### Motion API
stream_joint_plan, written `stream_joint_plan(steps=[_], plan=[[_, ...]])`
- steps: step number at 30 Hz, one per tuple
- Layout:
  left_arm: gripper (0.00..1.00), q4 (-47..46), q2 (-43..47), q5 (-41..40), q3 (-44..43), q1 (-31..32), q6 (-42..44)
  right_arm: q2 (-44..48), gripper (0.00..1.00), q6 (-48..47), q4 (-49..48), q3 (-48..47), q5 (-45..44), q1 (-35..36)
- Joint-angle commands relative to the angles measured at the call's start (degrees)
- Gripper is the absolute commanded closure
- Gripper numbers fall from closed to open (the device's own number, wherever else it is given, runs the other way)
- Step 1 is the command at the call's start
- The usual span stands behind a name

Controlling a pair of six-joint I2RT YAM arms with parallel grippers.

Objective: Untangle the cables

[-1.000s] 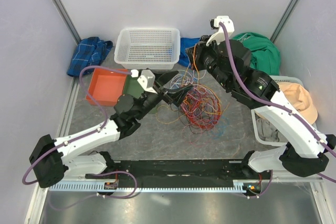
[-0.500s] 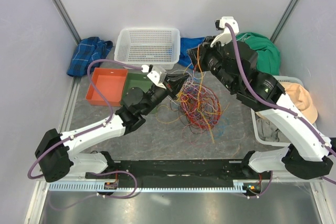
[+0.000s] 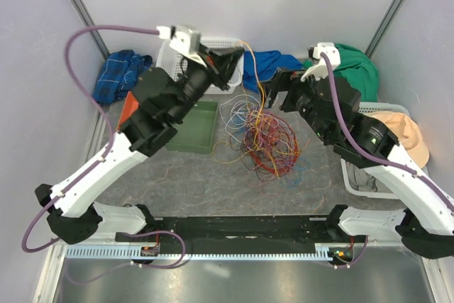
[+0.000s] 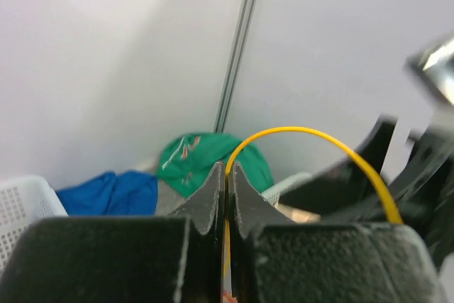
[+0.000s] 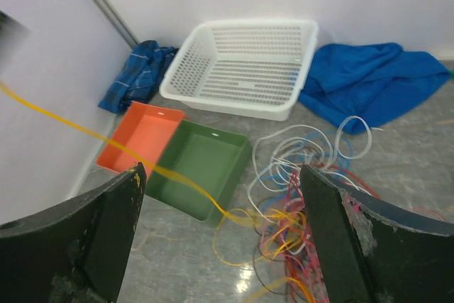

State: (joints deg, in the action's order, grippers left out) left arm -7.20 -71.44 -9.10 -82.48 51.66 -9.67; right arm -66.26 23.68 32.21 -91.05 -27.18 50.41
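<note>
The cables [image 3: 266, 136] lie in a red, orange, yellow, white and blue tangle in the middle of the table, also seen in the right wrist view as the tangle [image 5: 319, 211]. My left gripper [image 3: 237, 54] is raised high over the white basket. It is shut on one yellow cable [image 4: 298, 131], which arcs out from between the closed fingertips of the gripper [image 4: 227, 174]. That yellow cable [image 3: 257, 86] runs in a slack curve down into the tangle. My right gripper [image 3: 284, 89] hovers just right of the line, open, and the gripper [image 5: 223, 196] holds nothing.
A white basket [image 3: 206, 69] stands at the back, partly behind my left arm. A green bin [image 3: 198, 129] and an orange bin [image 5: 142, 136] sit left of the tangle. Plaid cloth [image 3: 120, 72], blue cloth [image 3: 273, 62] and green cloth [image 3: 355, 65] lie along the back. A tan hat [image 3: 401, 140] rests at right.
My left gripper shut on a yellow cable in the tangle and rose up and back with it, the cable still slack. My right gripper opened and drew back to the right.
</note>
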Motion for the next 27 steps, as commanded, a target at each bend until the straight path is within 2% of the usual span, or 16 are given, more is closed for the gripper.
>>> stream_joint_plan(steps=[1, 6, 13, 16, 20, 23, 27], plan=[[0.98, 15.5, -2.3, -2.8, -13.0, -0.6, -4.0, 5.7, 0.02, 0.6, -0.7, 5.5, -7.1, -0.1], [0.98, 17.5, -4.2, -3.9, -23.2, -0.6, -3.0, 13.2, 0.02, 2.9, -4.0, 16.6, -10.2, -0.1], [0.98, 19.7, -8.5, -5.9, -36.3, -0.6, 1.4, 18.6, 0.02, 6.9, -7.0, 29.0, -8.2, -0.1], [0.98, 24.4, -12.0, -8.6, -44.6, -0.7, 3.0, 19.5, 0.02, 8.7, -7.1, 32.3, -7.3, -0.1], [0.98, 32.0, -15.0, -12.1, -47.5, -1.6, 1.9, 20.5, 0.02, 9.5, -7.4, 34.7, -6.8, -0.1], [0.98, 36.2, -16.8, -12.4, -48.8, -5.0, -3.0, 21.3, 0.02, 9.6, -7.4, 35.9, -6.5, -0.1], [0.98, 43.1, -18.7, -6.7, -49.6, -14.5, -11.1, 22.2, 0.02, 10.0, -7.4, 38.0, -6.0, -0.1]])
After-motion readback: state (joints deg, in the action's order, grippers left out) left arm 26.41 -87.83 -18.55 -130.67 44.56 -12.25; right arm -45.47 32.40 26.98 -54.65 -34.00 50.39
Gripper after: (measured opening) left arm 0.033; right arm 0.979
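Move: The tangle lies about 50 cm below the left hand, 3 cm ahead and 7 cm to its right; the yellow cable from it is already in that hand's shut fingers. From the left hand, the green box is some 15 cm left and 6 cm ahead, and the white basket 13 cm left and 28 cm ahead. For the open, empty right hand the tangle is some 43 cm below and 3 cm ahead, with the blue cloth about 28 cm ahead, 4 cm right. The yellow cable, still pinched by the left hand, is drawn about 15 cm up and some 5 cm left away from the tangle; then the hand swings forward and left while sinking about 4 cm, turning some 15 degrees counter-clockwise. The right hand, staying wide open, moves right, then mostly down, 15 cm in all towards the tangle, tipping slightly down before it slows to a stop. ##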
